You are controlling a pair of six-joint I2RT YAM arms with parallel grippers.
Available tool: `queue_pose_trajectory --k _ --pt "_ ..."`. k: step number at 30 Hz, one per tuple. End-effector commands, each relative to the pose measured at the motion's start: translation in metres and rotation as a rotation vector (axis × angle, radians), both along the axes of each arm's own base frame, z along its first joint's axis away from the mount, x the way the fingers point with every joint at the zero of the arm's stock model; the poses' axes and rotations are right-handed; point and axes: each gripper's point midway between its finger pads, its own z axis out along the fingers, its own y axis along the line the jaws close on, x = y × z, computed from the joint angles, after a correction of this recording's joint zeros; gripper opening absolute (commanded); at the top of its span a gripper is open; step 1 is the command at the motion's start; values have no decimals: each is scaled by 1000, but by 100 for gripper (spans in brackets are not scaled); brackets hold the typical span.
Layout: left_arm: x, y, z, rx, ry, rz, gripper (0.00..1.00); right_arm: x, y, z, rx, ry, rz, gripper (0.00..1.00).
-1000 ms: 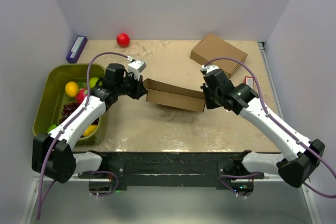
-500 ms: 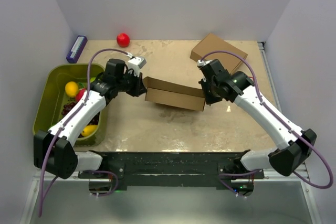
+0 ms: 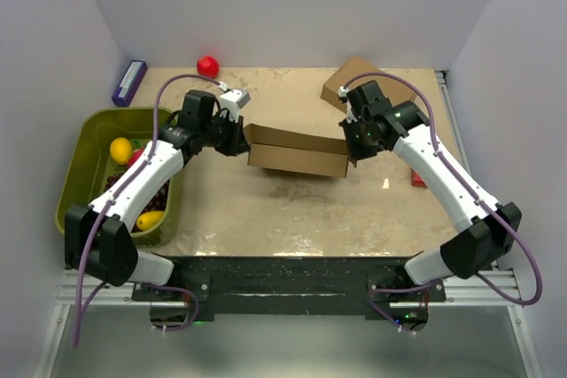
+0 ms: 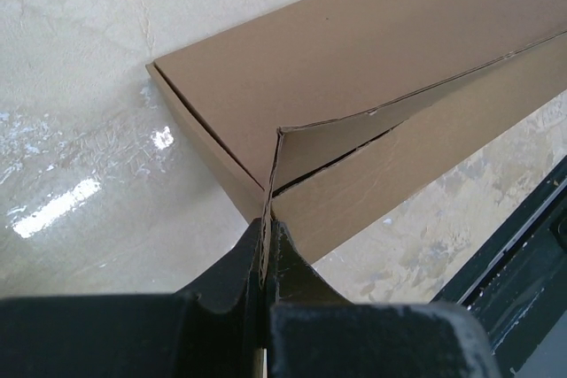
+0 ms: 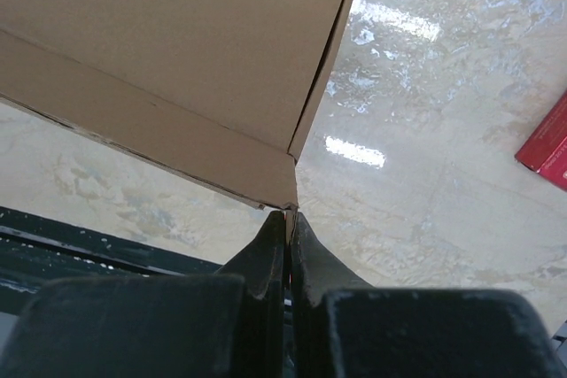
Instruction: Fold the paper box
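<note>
The paper box (image 3: 297, 152) is a shallow brown cardboard carton in the middle of the table, held between both arms. My left gripper (image 3: 241, 141) is at its left end, shut on a thin cardboard flap that rises from the box corner (image 4: 275, 165). The lid edge (image 4: 354, 130) gapes slightly above the front wall. At the right end my right gripper (image 3: 352, 155) is shut on the tip of the box's near corner (image 5: 290, 205). In the right wrist view the box top (image 5: 177, 42) fills the upper left.
A second, fully formed brown carton (image 3: 354, 77) lies at the back right, partly behind the right arm. A red ball (image 3: 207, 65) and a purple box (image 3: 129, 82) sit at the back left. A green bin (image 3: 89, 130) with fruit stands left. A red packet (image 3: 418, 176) lies right.
Both arms have carried the box a little toward the back of the table. The right wrist has swung farther back, now covering part of the second carton. Both grips stay shut.
</note>
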Motion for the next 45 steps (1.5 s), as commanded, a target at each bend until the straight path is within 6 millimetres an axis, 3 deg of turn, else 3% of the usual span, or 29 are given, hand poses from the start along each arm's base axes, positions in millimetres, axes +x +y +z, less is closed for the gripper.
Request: queue_pose_trajectory --k 1,11,17,20,25,28,29,33,35,41,45 --pt "-9 -31 42 -124 -21 -144 0 -1 40 23 152 7 129 0" --pt "-31 -35 48 -156 84 -201 0 -19 47 18 225 148 147 0" --pt "-39 -43 69 -217 86 -242 0 -23 62 27 337 205 168 0" --pt "-37 -44 77 -228 75 -250 0 -22 61 26 352 218 157 0" --pt "-28 -42 74 -213 68 -238 1 -10 57 33 360 198 132 0" --pt "-22 -39 69 -214 71 -224 19 -3 57 31 358 197 122 0" --pt "-20 -38 66 -214 74 -217 32 0 57 29 358 201 119 0" --pt "-9 -28 66 -215 46 -179 57 8 57 26 354 202 108 0" --pt "-5 -23 61 -205 39 -155 63 11 58 25 353 205 106 0" --pt "8 -9 45 -144 26 -79 67 23 59 27 361 192 96 0" --pt "15 0 35 -87 21 -37 75 28 58 26 360 197 88 0"
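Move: I hold the paper box off the table at its two near corners. Its middle lies about 13 cm right of my left hand, 3 cm ahead and 6 cm lower; from my right hand it is roughly 13 cm left, 4 cm ahead and 8 cm below. From that hand, the flat carton lies some 27 cm ahead and 10 cm right, and the red package 7 cm ahead and 22 cm right, both near 18 cm lower. My left hand eases back about 2 cm with its corner flap still pinched, rises some 3 cm, then spreads its fingers wide and lets go, staying around the flap as it edges forward. My right hand keeps its pinch, draws back 2 cm, then goes forward and left about 3 cm each way, its fingers swinging some 15–20 degrees to point down and leftward. ##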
